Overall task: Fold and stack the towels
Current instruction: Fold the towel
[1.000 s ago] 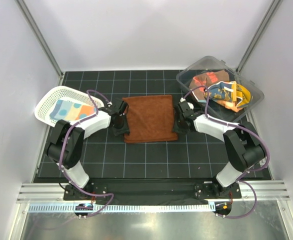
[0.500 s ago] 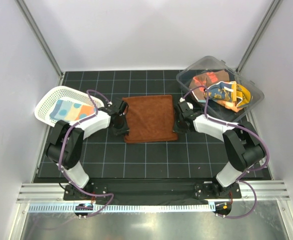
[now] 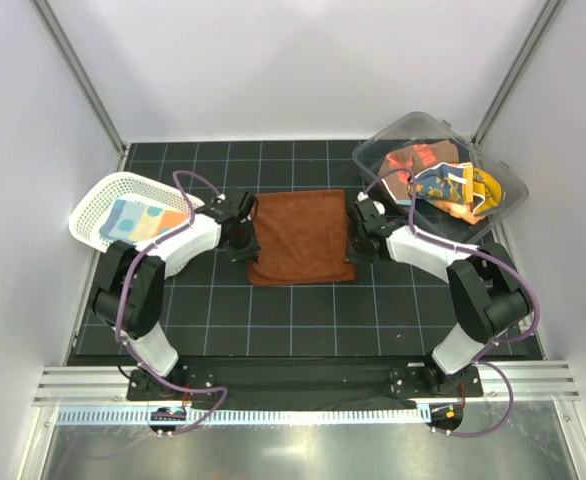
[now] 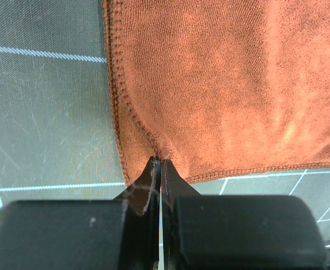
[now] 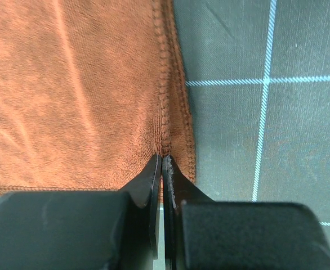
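A rust-brown towel lies spread flat on the black gridded mat between my two arms. My left gripper is shut on the towel's hem near its near-left corner, and the cloth puckers at the fingertips. On the opposite side, my right gripper is shut on the stitched edge close to the near-right corner. More towels, orange, yellow and blue, sit crumpled in the clear bin. A spotted one lies in the white basket.
The white mesh basket stands at the left of the mat, close behind my left arm. The clear plastic bin stands at the back right, beside my right arm. White walls enclose the mat on three sides.
Both grippers have closed onto the rust-brown towel's side edges. The left gripper has shifted slightly toward the far side, and the towel's near-left corner has stayed in place.
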### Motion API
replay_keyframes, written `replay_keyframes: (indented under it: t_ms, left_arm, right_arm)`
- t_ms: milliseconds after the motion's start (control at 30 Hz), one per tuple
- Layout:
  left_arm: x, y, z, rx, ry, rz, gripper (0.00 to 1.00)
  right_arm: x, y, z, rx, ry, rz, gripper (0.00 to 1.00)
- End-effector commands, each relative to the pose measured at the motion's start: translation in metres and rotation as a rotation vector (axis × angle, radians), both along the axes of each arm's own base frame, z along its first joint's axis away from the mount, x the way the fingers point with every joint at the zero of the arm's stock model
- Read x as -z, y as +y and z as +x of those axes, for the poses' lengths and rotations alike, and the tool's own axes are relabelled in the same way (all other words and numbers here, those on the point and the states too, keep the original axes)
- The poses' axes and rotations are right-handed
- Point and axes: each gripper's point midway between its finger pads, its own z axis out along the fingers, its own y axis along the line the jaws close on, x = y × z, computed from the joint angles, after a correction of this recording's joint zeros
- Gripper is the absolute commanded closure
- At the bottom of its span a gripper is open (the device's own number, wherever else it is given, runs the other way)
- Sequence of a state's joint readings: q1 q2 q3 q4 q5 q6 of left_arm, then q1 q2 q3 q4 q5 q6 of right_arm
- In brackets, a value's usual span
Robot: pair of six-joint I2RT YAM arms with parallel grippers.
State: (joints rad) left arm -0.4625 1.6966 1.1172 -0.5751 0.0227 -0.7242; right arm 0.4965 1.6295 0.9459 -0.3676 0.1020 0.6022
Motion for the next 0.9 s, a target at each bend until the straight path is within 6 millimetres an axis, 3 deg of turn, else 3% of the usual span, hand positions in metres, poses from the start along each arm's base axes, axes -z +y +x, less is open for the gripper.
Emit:
replay_keyframes:
  t_ms: [0,167,267,400,600,767,867]
  left_arm:
    - [-0.027,-0.002,0.003,-0.001,-0.03,-0.017,1.0]
    - [-0.033,-0.006,-0.011,0.012,0.001,-0.064,1.0]
    - [-0.014,-0.003,-0.027,0.005,0.031,-0.071,1.0]
    - [0.014,0.004,-0.046,0.004,0.082,-0.058,1.0]
    - [0.027,0.011,-0.056,0.009,0.095,-0.041,1.0]
    - [0.023,0.011,-0.052,0.011,0.084,-0.035,1.0]
    - [0.01,0.011,-0.048,0.014,0.073,-0.026,1.0]
  right_arm:
    - [-0.041,0.01,0.016,-0.034,-0.075,0.023,0.99]
    - [-0.061,0.009,0.006,-0.077,-0.019,0.003,0.99]
    - [-0.045,0.002,-0.013,-0.096,0.048,-0.02,0.99]
    - [-0.007,-0.01,-0.034,-0.078,0.107,-0.042,0.99]
    - [0.007,-0.019,-0.038,-0.068,0.089,-0.07,0.99]
    - [-0.005,-0.016,-0.031,-0.075,0.057,-0.06,0.99]
    - [-0.026,-0.017,-0.027,-0.084,0.027,-0.069,0.99]
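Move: The brown towel, folded once, lies flat with its near corners pinched. Its middle is about 6 cm ahead and 11 cm to the right of the left hand, some 3 cm below it; from the right hand it is about 6 cm ahead, 11 cm to the left and 2 cm lower. The white basket stands roughly 25 cm left and 10 cm ahead of the left hand, the clear bin about 20 cm right and 19 cm ahead of the right hand. The brown towel's two near corners, still pinched in shut fingers, are first raised a little, about 1 cm by the left hand and 4 cm by the right. Both hands then sweep them back towards the robot and down to the table, ending some 5 cm nearer its base while spreading slightly apart; both wrists tip back a little, and the grip stays closed. ##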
